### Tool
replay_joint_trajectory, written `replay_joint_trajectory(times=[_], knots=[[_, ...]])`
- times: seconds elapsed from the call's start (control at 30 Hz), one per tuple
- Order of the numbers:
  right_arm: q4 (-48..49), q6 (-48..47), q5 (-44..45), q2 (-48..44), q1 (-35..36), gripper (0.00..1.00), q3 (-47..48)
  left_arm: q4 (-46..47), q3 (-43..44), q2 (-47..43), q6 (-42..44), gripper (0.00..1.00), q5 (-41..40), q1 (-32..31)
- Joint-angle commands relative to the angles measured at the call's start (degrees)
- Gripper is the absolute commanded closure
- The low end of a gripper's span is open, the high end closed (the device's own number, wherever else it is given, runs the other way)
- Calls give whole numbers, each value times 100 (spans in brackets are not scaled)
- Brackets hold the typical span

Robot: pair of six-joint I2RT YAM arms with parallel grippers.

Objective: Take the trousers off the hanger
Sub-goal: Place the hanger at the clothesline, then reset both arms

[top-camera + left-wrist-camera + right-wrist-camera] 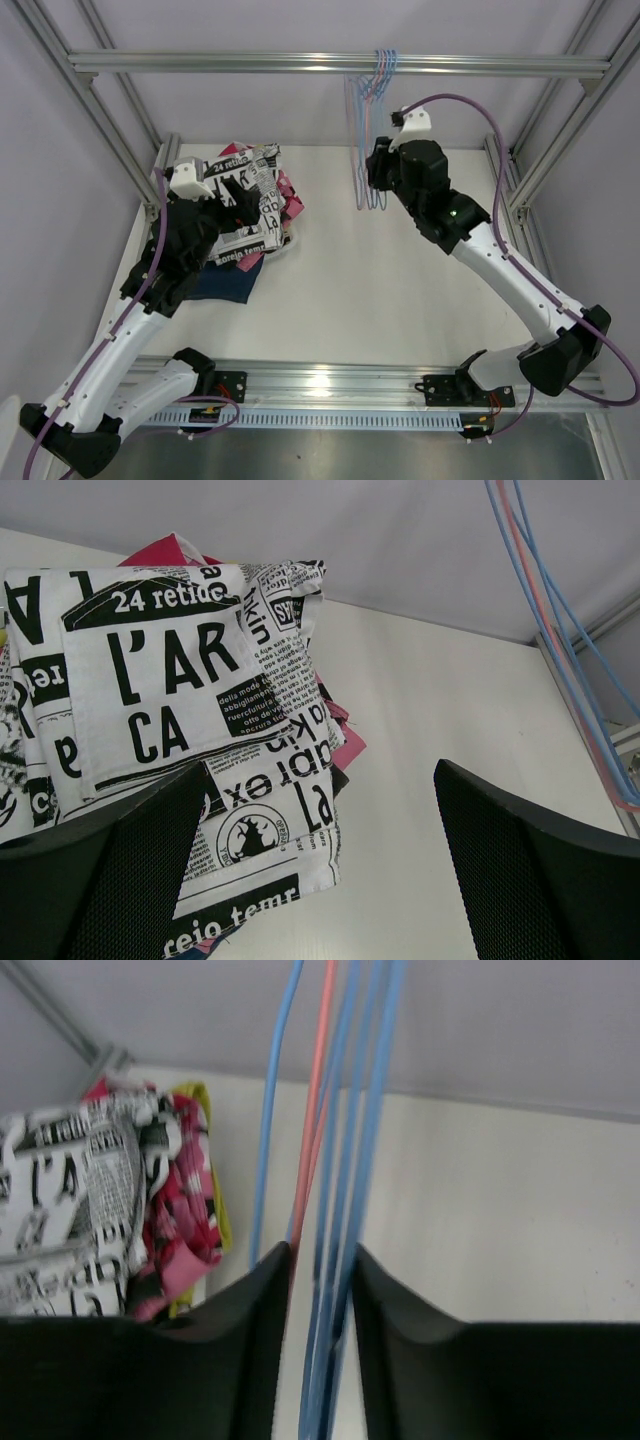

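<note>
The trousers (pixel 262 200) lie in a heap at the table's left; none hangs on the hangers (pixel 371 130). The white pair with black newspaper lettering (pixel 170 680) is on top, over a pink-red patterned pair (pixel 185 1200), a yellow one (pixel 216 1185) and a navy one (pixel 225 285). My left gripper (pixel 318 780) hovers open over the heap, holding nothing. The bare blue and pink wire hangers (pixel 340 1160) dangle from the rail. My right gripper (pixel 322 1250) is at their lower part, its jaws slightly apart with the wires running through the gap.
The hangers' hooks sit on a metal rail (pixel 250 63) across the back. Frame posts (pixel 125 150) stand at the table's left and right (pixel 545 150) edges. White tabletop (pixel 380 290) stretches between the heap and the hangers.
</note>
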Motion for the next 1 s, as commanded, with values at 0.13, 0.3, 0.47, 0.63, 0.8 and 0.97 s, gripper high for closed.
replay_joint_trajectory(times=[0.13, 0.3, 0.47, 0.63, 0.8, 0.97], knots=[[-841, 40, -332, -295, 234, 42, -231, 123, 51, -6, 17, 1, 95, 40], [-956, 136, -384, -847, 242, 28, -442, 124, 43, 3, 26, 0, 78, 48], [-1096, 268, -560, -1551, 234, 10, -758, 97, 69, -41, 70, 1, 8, 57], [-1298, 400, -929, -2525, 234, 0, -1443, 115, 51, -182, 193, 1, -168, 5], [-1623, 278, -702, -3107, 242, 1, -2146, 281, -71, -454, 666, 1, -817, -557], [-2274, -267, -8, -3283, 234, 1, -2191, -753, 586, -253, 651, 1, -898, -962]])
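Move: The blue hanger is still between the right hand's fingers, already parting slightly; its middle is about 3 cm ahead and 4 cm above that hand. The other empty hangers hang some 3 cm to the left, 3 cm ahead, at the hanger's height; the rail crosses about 12 cm ahead and 15 cm up. The trousers heap lies level fore and aft, roughly 29 cm left and 28 cm below. From the left hand, the hanger is about 9 cm ahead, 26 cm right and 7 cm above. The hanger comes free as the right fingers spread wide. The hand first dips about 5 cm while easing back, climbs to nearly its starting height, then sinks again, drawing away from the hangers by some 14 cm back and 7 cm right, its fingers tipping slightly down and turning counter-clockwise. Late on, the open left hand backs off about 3 cm, rising slightly. ##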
